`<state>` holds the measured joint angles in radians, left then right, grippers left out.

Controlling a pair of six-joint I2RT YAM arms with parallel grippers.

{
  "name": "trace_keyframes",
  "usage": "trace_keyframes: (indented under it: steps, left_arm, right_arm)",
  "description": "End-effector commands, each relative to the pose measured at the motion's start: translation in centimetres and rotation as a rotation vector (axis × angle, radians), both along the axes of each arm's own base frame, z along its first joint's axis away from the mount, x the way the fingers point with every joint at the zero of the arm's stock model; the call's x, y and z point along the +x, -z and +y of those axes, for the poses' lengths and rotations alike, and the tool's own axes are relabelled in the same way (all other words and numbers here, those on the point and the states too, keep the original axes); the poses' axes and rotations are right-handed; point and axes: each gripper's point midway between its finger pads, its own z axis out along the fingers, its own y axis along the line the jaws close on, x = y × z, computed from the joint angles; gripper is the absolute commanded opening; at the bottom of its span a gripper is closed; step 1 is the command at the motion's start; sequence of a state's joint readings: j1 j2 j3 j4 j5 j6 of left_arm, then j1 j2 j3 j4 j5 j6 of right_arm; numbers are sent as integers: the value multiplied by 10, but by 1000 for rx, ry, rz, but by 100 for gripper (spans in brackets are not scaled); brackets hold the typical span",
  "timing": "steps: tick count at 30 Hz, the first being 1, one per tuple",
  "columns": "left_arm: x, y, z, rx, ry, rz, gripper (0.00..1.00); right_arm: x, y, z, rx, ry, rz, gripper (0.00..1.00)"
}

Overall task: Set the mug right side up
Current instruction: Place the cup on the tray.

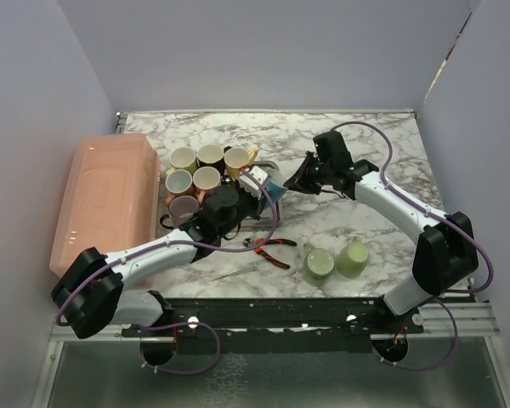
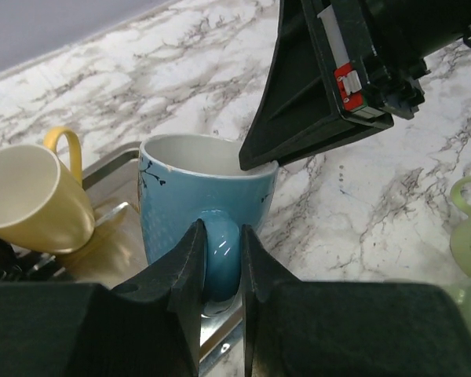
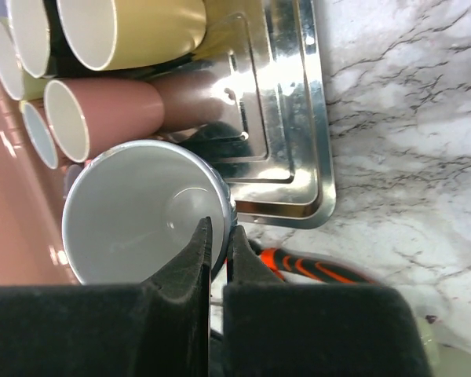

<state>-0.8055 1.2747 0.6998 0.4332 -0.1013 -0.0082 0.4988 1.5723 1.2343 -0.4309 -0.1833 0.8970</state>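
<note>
The blue mug [image 2: 177, 208] is held in the air with its white mouth facing up, over the right side of a metal tray [image 2: 110, 163]. My left gripper [image 2: 220, 239] is shut on the mug's handle, one finger on each side. My right gripper [image 3: 220, 232] is shut on the mug's rim, with one finger inside the white bowl [image 3: 129, 212] and the other outside the wall. In the top view the mug [image 1: 272, 184] sits between the left gripper [image 1: 253, 192] and the right gripper [image 1: 296, 181]. Its base does not rest on the tray.
Several upright mugs [image 1: 200, 170] crowd the tray to the left of the blue one, a yellow mug [image 2: 31, 196] closest. Orange-handled pliers [image 1: 272, 248] lie in front of the tray. Two green mugs [image 1: 333, 260] stand near the right arm's base. A pink bin [image 1: 102, 200] fills the left side.
</note>
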Motion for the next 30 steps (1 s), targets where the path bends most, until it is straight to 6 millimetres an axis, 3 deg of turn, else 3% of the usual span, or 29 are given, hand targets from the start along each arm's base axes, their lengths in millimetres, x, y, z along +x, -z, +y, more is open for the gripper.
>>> trace_keyframes:
  steps: [1,6,13,16,23,30]
  left_arm:
    - [2,37,12,-38,-102,137,10]
    - [0,58,16,-32,-130,190,10]
    - [-2,85,29,6,-190,234,22]
    - [-4,93,32,5,-206,256,27]
    - [-8,101,35,-8,-223,292,36]
    - [-8,96,44,-10,-266,292,59]
  right_arm:
    - [4,-34,17,-11,-116,-237,1]
    - [4,-25,33,-69,-180,-325,1]
    - [4,-22,49,-109,-266,-460,0]
    - [4,-11,51,-131,-285,-461,1]
    - [4,11,49,-170,-287,-417,0]
    - [8,22,48,-205,-260,-336,0]
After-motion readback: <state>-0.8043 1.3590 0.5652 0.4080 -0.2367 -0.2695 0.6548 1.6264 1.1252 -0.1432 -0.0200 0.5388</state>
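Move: Both grippers already hold the blue mug: the left has the handle, with the mug's body about 4 cm ahead and 3 cm to its right; the right has the rim, with the body about 4 cm to its left, 1 cm ahead and 4 cm below. The tray's free spot lies about 4 cm ahead of and 16 cm below the left hand, and about 7 cm left of and 13 cm below the right. From the left hand, the dark green mug stands 12 cm left and 1 cm ahead, the yellow mug 8 cm left and 12 cm ahead, both some 12 cm lower. Bring the left gripper down about 10 cm and a little to the left, tipping its fingers downward as it lowers the blue mug towards the tray, then open the fingers around the handle. Keep the right fingers pinched on the rim: ease that hand some 4 cm left while its wrist turns counter-clockwise and levels off, then sink it, about 3 cm lower in all. ##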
